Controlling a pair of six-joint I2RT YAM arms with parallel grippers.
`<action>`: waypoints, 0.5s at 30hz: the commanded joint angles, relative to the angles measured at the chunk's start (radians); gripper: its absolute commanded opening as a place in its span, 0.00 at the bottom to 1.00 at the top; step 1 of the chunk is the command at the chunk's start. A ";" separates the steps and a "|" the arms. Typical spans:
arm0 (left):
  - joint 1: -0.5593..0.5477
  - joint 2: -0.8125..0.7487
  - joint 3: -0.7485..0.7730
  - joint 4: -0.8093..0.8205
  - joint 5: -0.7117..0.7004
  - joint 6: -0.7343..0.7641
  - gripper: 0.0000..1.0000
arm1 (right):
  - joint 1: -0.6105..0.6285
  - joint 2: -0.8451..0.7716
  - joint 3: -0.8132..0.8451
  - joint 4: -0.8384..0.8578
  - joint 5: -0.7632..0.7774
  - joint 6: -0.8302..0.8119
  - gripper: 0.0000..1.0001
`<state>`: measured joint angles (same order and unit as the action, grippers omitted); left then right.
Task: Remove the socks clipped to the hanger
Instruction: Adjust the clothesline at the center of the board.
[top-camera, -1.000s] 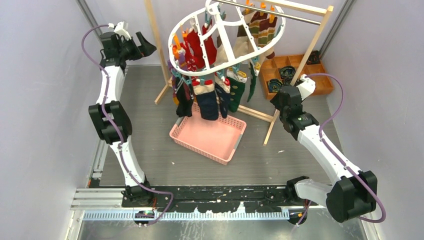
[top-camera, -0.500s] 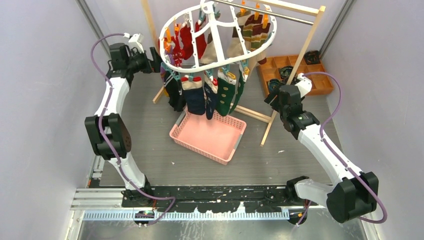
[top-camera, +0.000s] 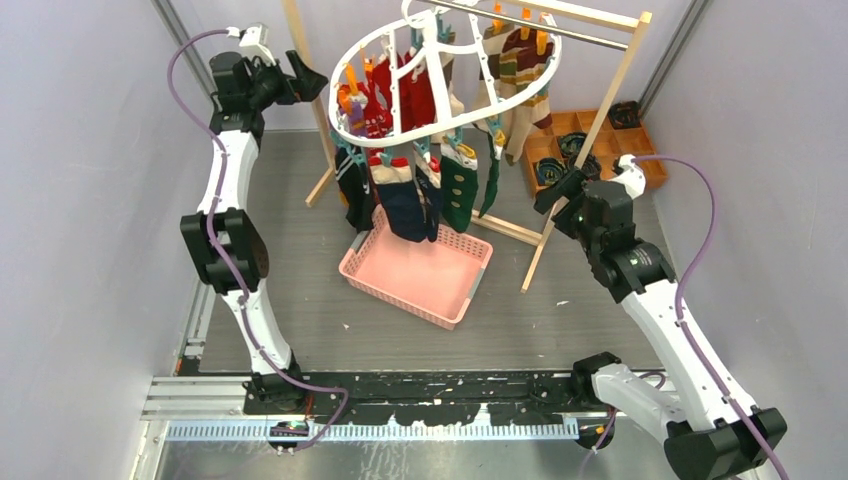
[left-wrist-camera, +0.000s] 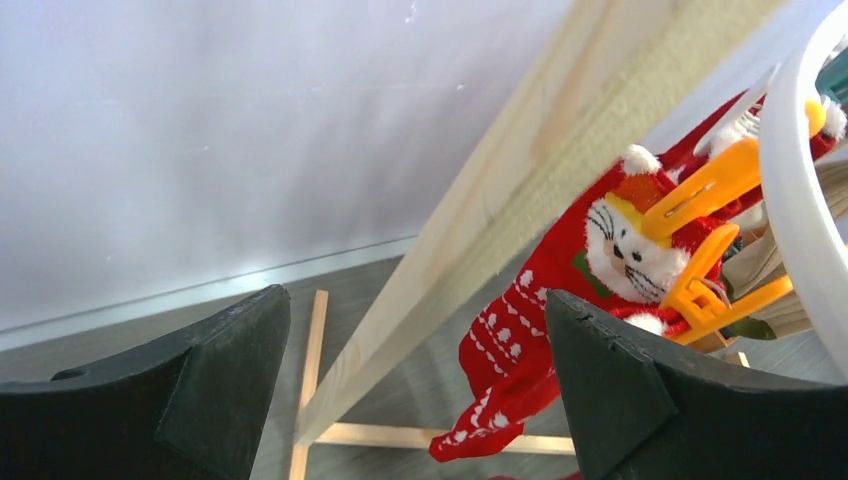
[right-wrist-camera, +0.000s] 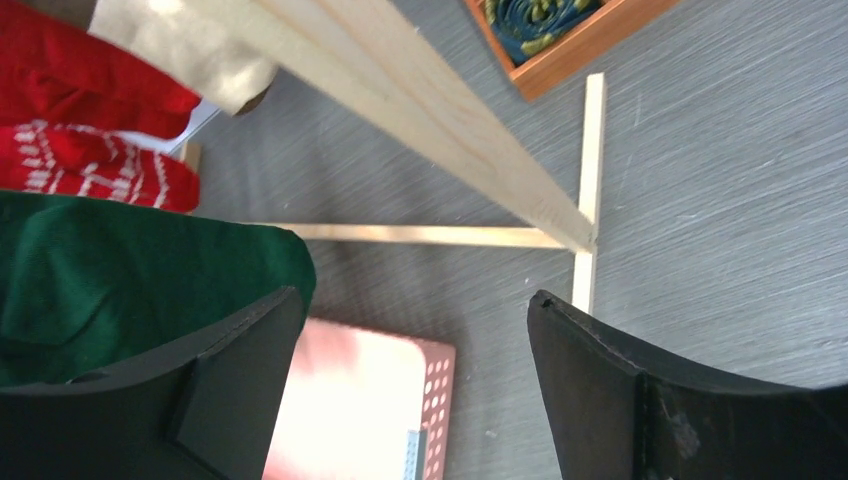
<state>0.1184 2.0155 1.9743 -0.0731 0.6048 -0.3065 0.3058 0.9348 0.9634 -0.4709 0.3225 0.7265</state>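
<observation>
The white oval hanger (top-camera: 400, 142) hangs tilted from the rail, with several socks clipped under it: red (top-camera: 415, 95), navy (top-camera: 400, 205), dark green (top-camera: 458, 195) and striped (top-camera: 520, 60). My left gripper (top-camera: 305, 80) is open beside the hanger's left end and holds nothing. In the left wrist view a red patterned sock (left-wrist-camera: 560, 300) on an orange clip (left-wrist-camera: 700, 195) hangs just beyond the open left gripper (left-wrist-camera: 415, 390), by the hanger rim (left-wrist-camera: 800, 200). My right gripper (top-camera: 555, 190) is open and empty, right of the socks. The right wrist view shows the dark green sock (right-wrist-camera: 130, 290) left of the right gripper (right-wrist-camera: 410, 390).
A pink basket (top-camera: 420, 270) sits on the floor under the socks. The wooden rack (top-camera: 600, 110) with its metal rail (top-camera: 560, 30) stands behind, one post (left-wrist-camera: 500, 220) crossing close before the left gripper. An orange compartment tray (top-camera: 590, 135) lies back right. Walls close in on both sides.
The right gripper has opened wider and its arm has drawn back to the right. The left gripper reached the hanger's left end. The hanger swung left and back.
</observation>
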 joint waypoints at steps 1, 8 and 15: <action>-0.022 0.047 0.098 0.049 -0.004 -0.026 0.99 | 0.003 -0.020 0.059 -0.130 -0.164 0.056 0.89; -0.040 0.029 0.062 0.114 -0.078 0.055 0.49 | 0.004 -0.054 0.088 -0.139 -0.445 0.106 0.84; -0.040 -0.176 -0.155 0.179 -0.131 0.167 0.30 | 0.005 -0.022 0.112 -0.152 -0.523 0.094 0.86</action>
<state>0.0769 2.0102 1.9102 0.0135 0.5034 -0.2180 0.3061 0.9058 1.0298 -0.6235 -0.1101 0.8196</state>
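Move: The stand's left wooden post is right at the left gripper's open fingers, about 2 cm ahead and 1 cm to the right; the red cat sock hangs some 12 cm to the hand's right, 2 cm farther out and 5 cm lower, and the white hanger rim about 7 cm right and 3 cm back. From the right gripper the pink basket lies roughly 27 cm left, level fore and aft and 22 cm below, with the right post about 6 cm ahead and 2 cm left, and the small green sock 15 cm left and 4 cm ahead. Bring the left gripper about 2 cm forward and slightly right around the left post, close its wide-open fingers to about a third so they pinch the post, then ease back 1 cm. Meanwhile swing the still-open right gripper some 7 cm left and nearly 5 cm back, towards the basket, turning it about 20 degrees counter-clockwise and rolling its left side up. ##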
